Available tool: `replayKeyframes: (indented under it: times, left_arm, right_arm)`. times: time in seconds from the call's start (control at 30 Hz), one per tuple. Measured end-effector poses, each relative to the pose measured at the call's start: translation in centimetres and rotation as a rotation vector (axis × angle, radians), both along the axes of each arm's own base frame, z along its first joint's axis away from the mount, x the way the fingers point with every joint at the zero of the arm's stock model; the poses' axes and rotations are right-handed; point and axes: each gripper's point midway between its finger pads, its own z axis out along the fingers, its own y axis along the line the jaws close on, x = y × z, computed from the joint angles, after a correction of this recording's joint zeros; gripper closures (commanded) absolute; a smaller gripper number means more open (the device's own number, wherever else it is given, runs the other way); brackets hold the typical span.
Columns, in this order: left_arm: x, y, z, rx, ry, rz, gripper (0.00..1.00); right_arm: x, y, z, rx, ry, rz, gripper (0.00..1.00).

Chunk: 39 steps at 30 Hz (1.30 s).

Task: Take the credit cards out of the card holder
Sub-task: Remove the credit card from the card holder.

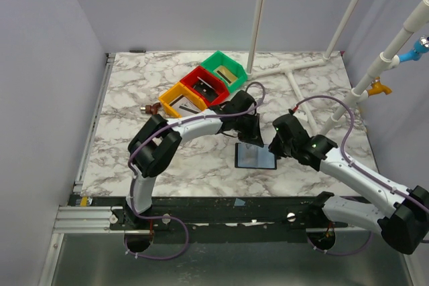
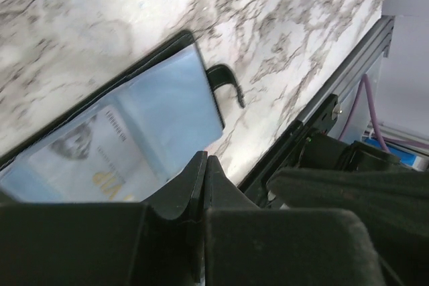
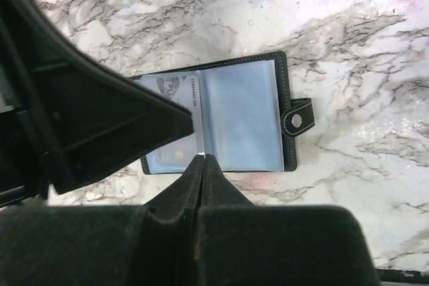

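The card holder [image 1: 258, 159] lies open on the marble table, bluish clear sleeves up, its snap strap [image 3: 297, 120] sticking out to one side. In the left sleeve sits a pale credit card [image 3: 175, 155] with a chip; the left wrist view shows it with gold letters [image 2: 87, 159]. My left gripper [image 1: 251, 140] is shut, tips [image 2: 204, 160] low over the holder's [image 2: 167, 98] sleeve. My right gripper [image 3: 203, 159] is shut too, its tips well above the holder's far right corner. Neither visibly holds a card.
Yellow [image 1: 182, 100], red [image 1: 204, 85] and green [image 1: 225, 69] bins stand in a diagonal row behind the left arm, each with flat items inside. White pipes [image 1: 295, 66] lie and rise at the back right. A metal rail [image 2: 348, 65] borders the table's near edge.
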Motion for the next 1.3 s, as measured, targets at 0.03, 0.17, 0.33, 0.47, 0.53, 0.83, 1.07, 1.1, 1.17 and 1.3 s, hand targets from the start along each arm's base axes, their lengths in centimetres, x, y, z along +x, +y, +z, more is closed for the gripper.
replayKeyframes:
  times: [0.03,0.17,0.33,0.47,0.53,0.83,1.07,1.1,1.17,1.3]
  left_arm:
    - [0.0,0.3,0.0,0.001,0.000,0.004,1.00]
    - [0.2,2.6,-0.1,0.025,-0.009,0.037,1.00]
    - [0.1,5.5,-0.2,0.053,-0.020,0.076,1.00]
    - [0.0,7.4,-0.2,0.061,-0.026,0.103,0.99]
    - [0.0,8.2,-0.4,0.065,-0.027,0.113,0.99]
    - [-0.3,9.0,-1.2,0.073,-0.027,0.113,1.00]
    - [0.0,8.5,-1.0,0.047,-0.037,0.109,1.00]
    - [0.0,8.4,-1.2,0.047,-0.036,0.108,1.00]
    - [0.0,8.3,-1.5,0.050,-0.029,0.107,1.00]
    - [-0.1,8.2,-2.4,0.062,-0.012,0.106,1.00]
  right_arm:
    - [0.0,0.1,-0.1,0.000,0.005,0.003,0.99]
    - [0.2,0.7,-0.6,0.003,0.018,0.023,0.99]
    - [0.5,1.7,-1.5,0.009,0.041,0.058,0.89]
    - [0.7,2.5,-2.8,0.002,0.074,0.084,0.79]
    - [0.7,2.7,-3.5,-0.003,0.090,0.095,0.73]
    - [1.0,4.3,-5.4,0.024,0.129,0.134,0.59]
    - [0.9,4.8,-6.1,0.056,0.135,0.143,0.56]
    - [0.9,4.8,-6.2,0.064,0.134,0.141,0.56]
    - [0.9,4.7,-6.5,0.077,0.137,0.138,0.57]
    - [0.8,3.9,-7.4,0.107,0.155,0.112,0.57]
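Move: The credit card, in the left page of the open card holder, lies about 6 cm left of the right hand, 2 cm ahead and 9 cm below; the holder's middle is some 2 cm left and 2 cm ahead, its clasp 6 cm to the right and level. From the left hand the card is roughly 5 cm left, 1 cm back and 7 cm down. Left hand slides 8 cm left, shut; right sinks about 7 cm and leftward towards the credit card, opening. ##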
